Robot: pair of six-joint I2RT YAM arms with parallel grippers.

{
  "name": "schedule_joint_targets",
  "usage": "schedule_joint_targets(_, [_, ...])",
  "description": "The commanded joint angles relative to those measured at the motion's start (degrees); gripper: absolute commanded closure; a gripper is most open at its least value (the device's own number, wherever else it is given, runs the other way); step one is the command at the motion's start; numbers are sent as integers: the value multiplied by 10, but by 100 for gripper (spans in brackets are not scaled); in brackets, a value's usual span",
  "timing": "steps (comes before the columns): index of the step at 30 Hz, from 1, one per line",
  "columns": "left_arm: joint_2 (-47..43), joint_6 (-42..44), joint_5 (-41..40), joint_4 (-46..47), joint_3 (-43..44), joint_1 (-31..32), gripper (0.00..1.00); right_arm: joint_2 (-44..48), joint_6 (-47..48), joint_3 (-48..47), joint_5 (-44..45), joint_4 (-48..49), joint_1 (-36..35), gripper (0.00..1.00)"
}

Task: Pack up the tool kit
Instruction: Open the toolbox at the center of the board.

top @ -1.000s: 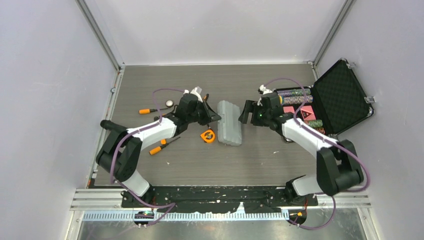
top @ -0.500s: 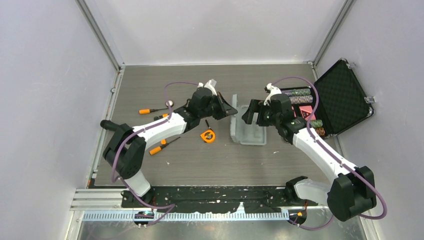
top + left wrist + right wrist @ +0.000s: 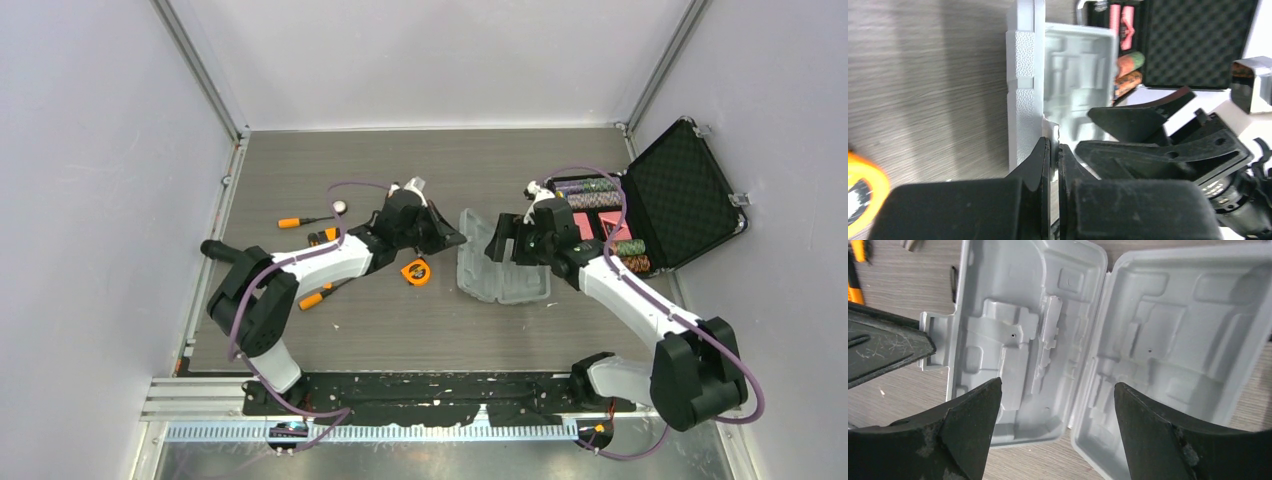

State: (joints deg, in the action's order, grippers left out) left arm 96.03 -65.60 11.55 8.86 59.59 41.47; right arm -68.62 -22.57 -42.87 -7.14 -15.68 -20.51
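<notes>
The grey tool kit case (image 3: 505, 275) lies opened wide mid-table, its moulded slots (image 3: 1013, 340) bare. My left gripper (image 3: 455, 238) is shut on the latch tab at the left half's outer edge (image 3: 1028, 90); the thin plastic sits between its closed jaws (image 3: 1054, 150). My right gripper (image 3: 505, 245) hangs open just above the case, straddling the hinge line (image 3: 1056, 390) and touching nothing. An orange tape measure (image 3: 416, 271) lies left of the case. Two orange-handled screwdrivers (image 3: 300, 221) (image 3: 325, 291) lie further left. No pliers can be made out.
A black foam-lined case (image 3: 680, 195) with poker chips (image 3: 590, 187) stands open at the right, close behind my right arm. Grey walls enclose the table on three sides. My left arm stretches over the tools beside the tape measure.
The case was closed a second ago. My left gripper held its left half by the tab while the right half opened out to the right, and the case now lies open. My right gripper moved in above it.
</notes>
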Motion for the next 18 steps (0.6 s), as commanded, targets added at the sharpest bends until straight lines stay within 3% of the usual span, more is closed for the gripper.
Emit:
schedule_joint_targets(1, [-7,0,-1,20,-42,-9,100,-25,-8,16,-2,21,4,13])
schedule_joint_targets(6, [-20,20,-10,11,-78,-13,100,-52,-19,37,-8,28,25,13])
schedule_joint_targets(10, [-30,51,-30,-32,-88,-17,92,-53,-21,55,-12,35,42,13])
schedule_joint_targets(14, [-34,75,-56,-77,-93,-20,80,-56,-20,62,-21,37,43,13])
schedule_joint_targets(18, [-42,93,-66,-86,-100,-21,56,-65,-17,66,-34,43,43,15])
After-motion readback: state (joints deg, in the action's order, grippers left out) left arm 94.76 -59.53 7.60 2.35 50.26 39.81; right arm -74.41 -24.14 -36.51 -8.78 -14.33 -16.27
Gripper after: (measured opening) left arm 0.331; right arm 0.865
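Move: The left gripper still pinches the latch tab of the half-raised toolbox lid; the lid's resting place, the bare board beside the toolbox body, lies about 12 cm below, 3 cm back and 2 cm right. The body itself is roughly 13 cm right and 2 cm back, the tape measure 10 cm left and 3 cm back, both 11 cm down. For the open right gripper the body sits some 9 cm below, 4 cm right and 2 cm ahead. Swing the lid down to the board with the left gripper, sinking about 8 cm while drawing some 6 cm left and a little back, and begin opening the fingers halfway down to let go of the tab. Meanwhile lower the wide-open right gripper some 7 cm over the hinge and body, easing slightly right and back, its fingers tipping about 10 degrees steeper. ##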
